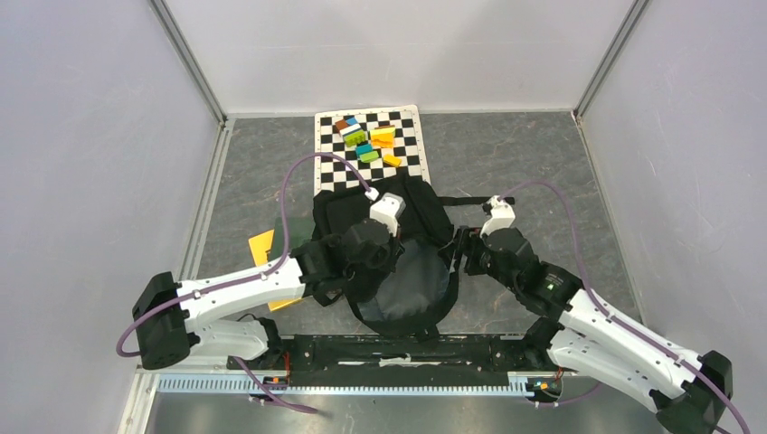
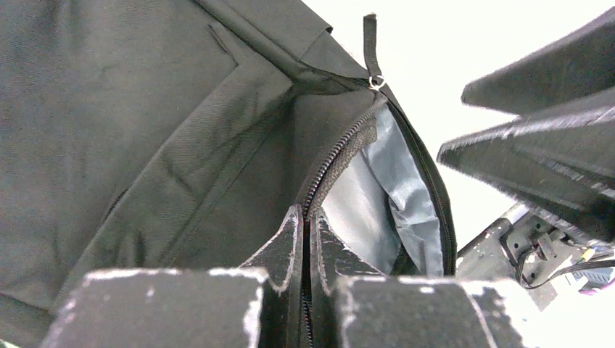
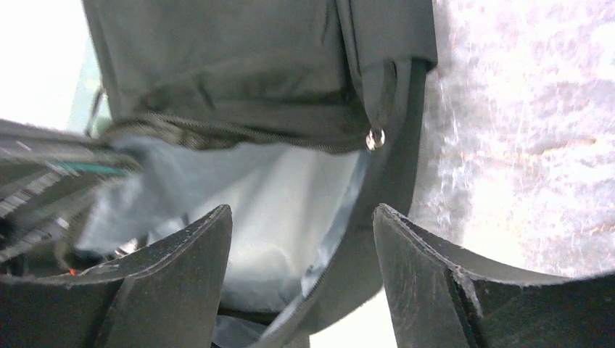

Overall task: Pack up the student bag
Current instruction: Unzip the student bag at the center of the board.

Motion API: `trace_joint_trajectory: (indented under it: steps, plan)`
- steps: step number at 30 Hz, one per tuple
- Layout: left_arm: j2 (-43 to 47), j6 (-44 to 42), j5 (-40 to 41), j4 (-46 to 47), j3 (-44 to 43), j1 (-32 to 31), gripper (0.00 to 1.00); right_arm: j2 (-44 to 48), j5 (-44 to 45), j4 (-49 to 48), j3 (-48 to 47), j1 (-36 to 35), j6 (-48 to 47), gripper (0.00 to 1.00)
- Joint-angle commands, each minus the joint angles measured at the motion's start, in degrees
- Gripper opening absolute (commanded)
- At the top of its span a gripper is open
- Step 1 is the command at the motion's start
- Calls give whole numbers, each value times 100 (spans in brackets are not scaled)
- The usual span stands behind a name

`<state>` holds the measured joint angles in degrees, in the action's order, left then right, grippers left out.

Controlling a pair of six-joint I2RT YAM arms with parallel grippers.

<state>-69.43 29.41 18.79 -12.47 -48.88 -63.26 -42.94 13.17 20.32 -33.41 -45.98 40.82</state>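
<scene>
The student bag (image 1: 418,215), black and soft, lies in the middle of the table. Its main compartment gapes toward the arms and shows grey lining (image 1: 409,287). My left gripper (image 2: 305,214) is shut on the zip edge of the bag's opening (image 2: 341,156); in the top view it sits over the bag's left half (image 1: 395,242). My right gripper (image 3: 301,221) stands open at the bag's right rim (image 1: 459,253), and the zipped rim (image 3: 377,217) passes between its fingers untouched. A metal zip-pull ring (image 3: 375,138) hangs just above them.
A black-and-white checkered mat (image 1: 327,174) lies beyond the bag with several coloured blocks (image 1: 371,140) on it. A yellow notebook (image 1: 262,246) lies on the table, partly under my left arm. Grey walls close in the table on three sides.
</scene>
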Motion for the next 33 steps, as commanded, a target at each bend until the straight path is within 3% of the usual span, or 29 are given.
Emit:
trace_joint_trajectory:
  steps: [1,6,7,9,11,12,19,26,33]
  plan:
    - [-21,-581,-368,-160,-437,251,2,-5,-511,-103,544,2,30,77]
    - [-155,-888,-447,-330,-736,405,2,-625,-850,-627,918,-52,-30,70]
    - [-179,-952,-447,-377,-832,451,2,-768,-757,-604,919,-52,-96,62]
    - [-252,-1114,-401,-558,-1085,605,2,-958,-433,-429,809,-52,-149,26]
    - [-341,-1291,-384,-761,-1403,827,2,-891,105,-202,679,-53,-205,7]
    - [-398,-1375,-399,-849,-1582,943,2,-806,360,-61,611,-57,-242,2]
    - [-913,-1907,-674,-1301,-2682,2034,2,-231,1878,1061,118,-43,-628,0]
    - [-1457,-2189,-1288,-1029,-3173,3042,2,121,2215,1789,168,-39,-551,0]
    - [-2365,-2531,-1682,-682,-3723,3467,2,355,2727,2165,-8,-43,-499,0]
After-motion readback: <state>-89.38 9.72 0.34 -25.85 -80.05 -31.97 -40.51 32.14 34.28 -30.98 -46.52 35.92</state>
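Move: The left hand already pinches the bag's left zip edge; the chessboard, where it is headed, centres about 26 cm ahead, 7 cm left and 16 cm below, its yellow brick 24 cm ahead and 1 cm left. The open right hand's target, the bag's right rim, lies about 3 cm back, level sideways and 11 cm below; the zip slider is some 4 cm ahead of that hand, 2 cm left and 8 cm below. Right hand dips 10 cm, pinches the rim, rises, pulls right; left hauls its edge some 18 cm forward-left. ##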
